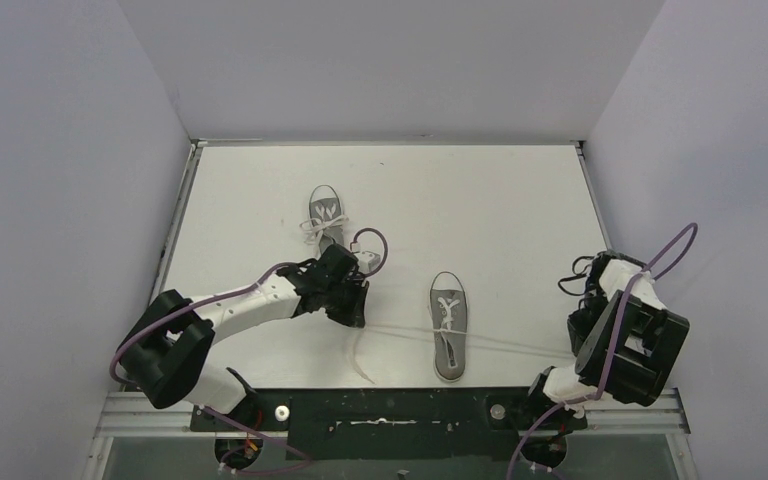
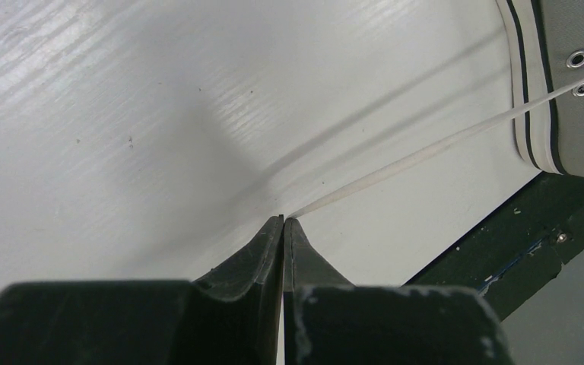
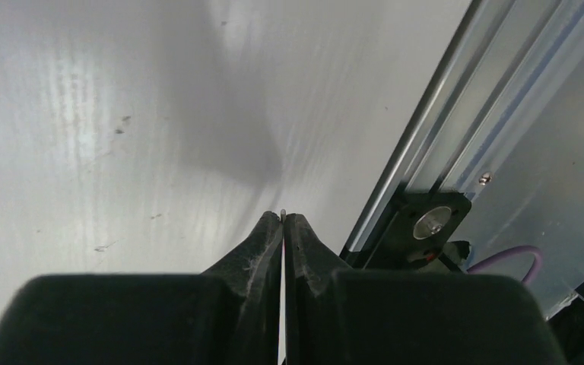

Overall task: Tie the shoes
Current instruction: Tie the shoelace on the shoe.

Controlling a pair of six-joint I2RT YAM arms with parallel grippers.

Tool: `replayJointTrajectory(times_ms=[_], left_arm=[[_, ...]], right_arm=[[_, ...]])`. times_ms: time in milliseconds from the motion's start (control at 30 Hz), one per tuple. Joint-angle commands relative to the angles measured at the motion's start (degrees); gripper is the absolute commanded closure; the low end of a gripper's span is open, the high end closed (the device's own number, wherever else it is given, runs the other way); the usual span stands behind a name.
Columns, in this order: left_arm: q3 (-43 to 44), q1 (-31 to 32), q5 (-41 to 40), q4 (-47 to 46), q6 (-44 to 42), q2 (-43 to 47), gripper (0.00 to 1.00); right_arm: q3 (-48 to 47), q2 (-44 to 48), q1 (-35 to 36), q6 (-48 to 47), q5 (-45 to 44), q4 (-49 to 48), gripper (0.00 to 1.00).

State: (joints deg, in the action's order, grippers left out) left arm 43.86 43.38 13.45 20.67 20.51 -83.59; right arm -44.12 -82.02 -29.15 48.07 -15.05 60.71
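Two grey shoes lie on the white table. The far shoe (image 1: pixel 326 213) has its white laces bunched across its middle. The near shoe (image 1: pixel 448 326) has its laces pulled out to both sides. My left gripper (image 1: pixel 352 312) is left of the near shoe, shut on one white lace (image 2: pixel 426 152) that runs taut from its tips (image 2: pixel 284 219) to the shoe's eyelets (image 2: pixel 578 72). My right gripper (image 1: pixel 578 346) is at the table's right side, shut (image 3: pixel 283 214) on the tip of the other lace (image 1: pixel 520 345). A loose strand (image 1: pixel 360 362) trails toward the front edge.
White walls close in the table on three sides. A metal rail (image 3: pixel 426 129) and a black bracket (image 3: pixel 426 224) run along the table's right edge close to my right gripper. The dark mounting plate (image 1: pixel 390 415) lies along the front edge.
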Motion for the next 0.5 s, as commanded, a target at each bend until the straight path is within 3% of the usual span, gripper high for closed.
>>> replayJointTrajectory(times_ms=[0, 67, 167, 200, 267, 300, 467], left_arm=[[-1.2, 0.5, -8.0, 0.5, -1.2, 2.6, 1.0], [-0.7, 0.5, -7.0, 0.5, -2.2, 2.7, 1.0], [1.2, 0.5, 0.6, 0.2, -7.4, 2.6, 1.0], [1.5, 1.2, 1.5, -0.2, -8.2, 3.1, 0.95], [0.9, 2.7, 1.0, -2.8, -8.8, 5.0, 0.7], [0.5, 3.3, 0.8, -4.4, -9.2, 5.5, 0.63], [2.8, 8.2, -0.7, -9.9, -14.5, 3.9, 0.51]], right_arm=[[-1.0, 1.7, 4.7, -0.7, -8.4, -5.8, 1.0], [-0.9, 2.3, 6.8, -1.3, -7.6, -5.8, 1.0], [-2.3, 5.4, 11.1, -1.7, -5.4, -3.9, 1.0], [-3.4, 6.9, 12.9, -1.7, -4.7, -2.9, 1.0], [-5.0, 8.3, 16.4, -1.8, -3.3, -1.2, 1.0], [-5.6, 8.8, 18.3, -2.2, -2.2, -0.6, 1.0], [-7.8, 11.7, 22.6, -3.9, -0.7, 1.4, 1.0]])
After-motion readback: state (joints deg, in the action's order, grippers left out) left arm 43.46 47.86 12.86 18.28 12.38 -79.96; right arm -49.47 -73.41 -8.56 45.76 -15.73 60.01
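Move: The near shoe, its lace pulled taut between the hands, has its middle about 19 cm right of the left hand, level with it fore and aft, and a couple of cm lower. That shoe lies some 26 cm left of the right hand and 6 cm ahead. From the left hand, the far shoe stands about 22 cm ahead and 8 cm left; the loose lace tip lies roughly 12 cm back and 2 cm right. Left fingers open, releasing the lace; the right hand carries its end about 9 cm forward, up and left. ##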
